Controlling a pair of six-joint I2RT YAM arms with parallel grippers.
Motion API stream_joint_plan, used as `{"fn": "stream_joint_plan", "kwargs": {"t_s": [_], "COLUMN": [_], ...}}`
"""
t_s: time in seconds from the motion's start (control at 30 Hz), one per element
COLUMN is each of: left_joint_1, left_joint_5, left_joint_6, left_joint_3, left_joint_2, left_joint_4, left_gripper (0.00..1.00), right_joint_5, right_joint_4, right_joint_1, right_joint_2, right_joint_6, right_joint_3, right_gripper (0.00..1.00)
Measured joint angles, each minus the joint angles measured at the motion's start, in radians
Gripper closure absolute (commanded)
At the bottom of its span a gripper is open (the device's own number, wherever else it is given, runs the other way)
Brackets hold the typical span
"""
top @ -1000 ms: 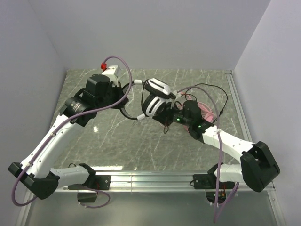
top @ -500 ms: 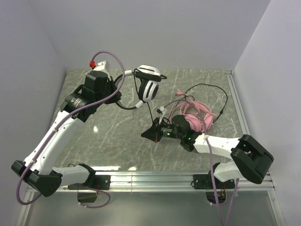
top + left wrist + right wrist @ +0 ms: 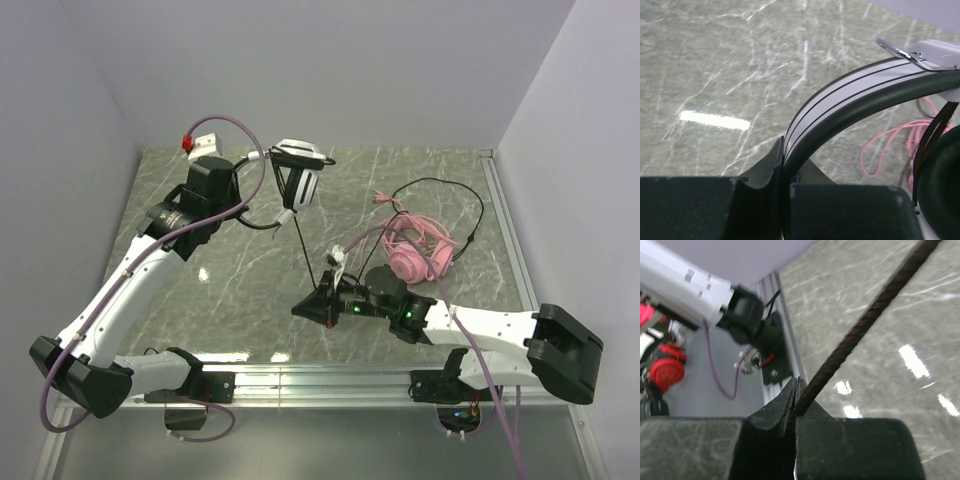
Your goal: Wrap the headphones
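My left gripper (image 3: pixel 264 163) is shut on the headband (image 3: pixel 850 95) of the black-and-white headphones (image 3: pixel 298 172), holding them in the air over the table's back left. One black ear cup (image 3: pixel 940 190) hangs at the right edge of the left wrist view. Their black cable (image 3: pixel 308 250) runs taut down to my right gripper (image 3: pixel 305 308), which is shut on it low over the front middle. The braided cable (image 3: pixel 865 320) leaves the closed fingertips (image 3: pixel 797 385) up to the right. The pink headphones (image 3: pixel 415 255) lie on the table at the right with their pink cable (image 3: pixel 890 145).
A loop of black cable (image 3: pixel 470 205) lies behind the pink headset near the right rail (image 3: pixel 500 220). The marble table top (image 3: pixel 230 290) ends at a metal rail (image 3: pixel 320 380) in front. The left arm's base (image 3: pixel 742 315) shows in the right wrist view.
The left gripper carried the black-and-white headset up and back to the left. The right gripper drew the black cable forward and left, away from the pink headset, stretching it taut.
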Motion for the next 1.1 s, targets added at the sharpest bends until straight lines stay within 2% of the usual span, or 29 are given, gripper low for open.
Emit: {"fn": "stream_joint_plan", "kwargs": {"t_s": [0.33, 0.57, 0.87, 1.1], "left_joint_1": [0.023, 0.048, 0.063, 0.066], "left_joint_5": [-0.039, -0.037, -0.030, -0.043], "left_joint_6": [0.008, 0.016, 0.019, 0.019], "left_joint_3": [-0.121, -0.146, -0.151, -0.151], "left_joint_2": [0.000, 0.024, 0.047, 0.051], "left_joint_4": [0.030, 0.032, 0.032, 0.032], "left_gripper": [0.99, 0.99, 0.99, 1.00], "right_joint_5": [0.081, 0.089, 0.109, 0.095], "right_joint_4": [-0.128, -0.215, -0.264, -0.354], "right_joint_1": [0.150, 0.233, 0.277, 0.287], "right_joint_2": [-0.165, -0.193, -0.291, -0.247], "right_joint_6": [-0.106, -0.156, -0.194, -0.209], "right_joint_3": [-0.064, -0.063, -0.062, -0.010], "right_gripper": [1.00, 1.00, 1.00, 1.00]}}
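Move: The right hand has the black cable pinched; the ear cups of the white headphones it is wrapped on hang some 26 cm ahead of that hand, straight ahead and about 10 cm higher. The headband in the left gripper is roughly 20 cm ahead, 14 cm left and 10 cm up from the right hand; the pink headphones lie 27 cm ahead, 33 cm right and 16 cm below. From the left hand the ear cups are about 5 cm ahead and 13 cm right, nearly level. The right hand, fingers still shut on the black cable, draws back about 10 cm towards the bases and a little to its right, away from the ear cups, turning some 15 degrees, mostly counter-clockwise, and easing nearly to a stop in the last third. Meanwhile the left hand keeps its grip on the headband and lowers the headphones about 7 cm with some 3 cm of drift to its left, tipping slightly down, and slows to a near standstill. ##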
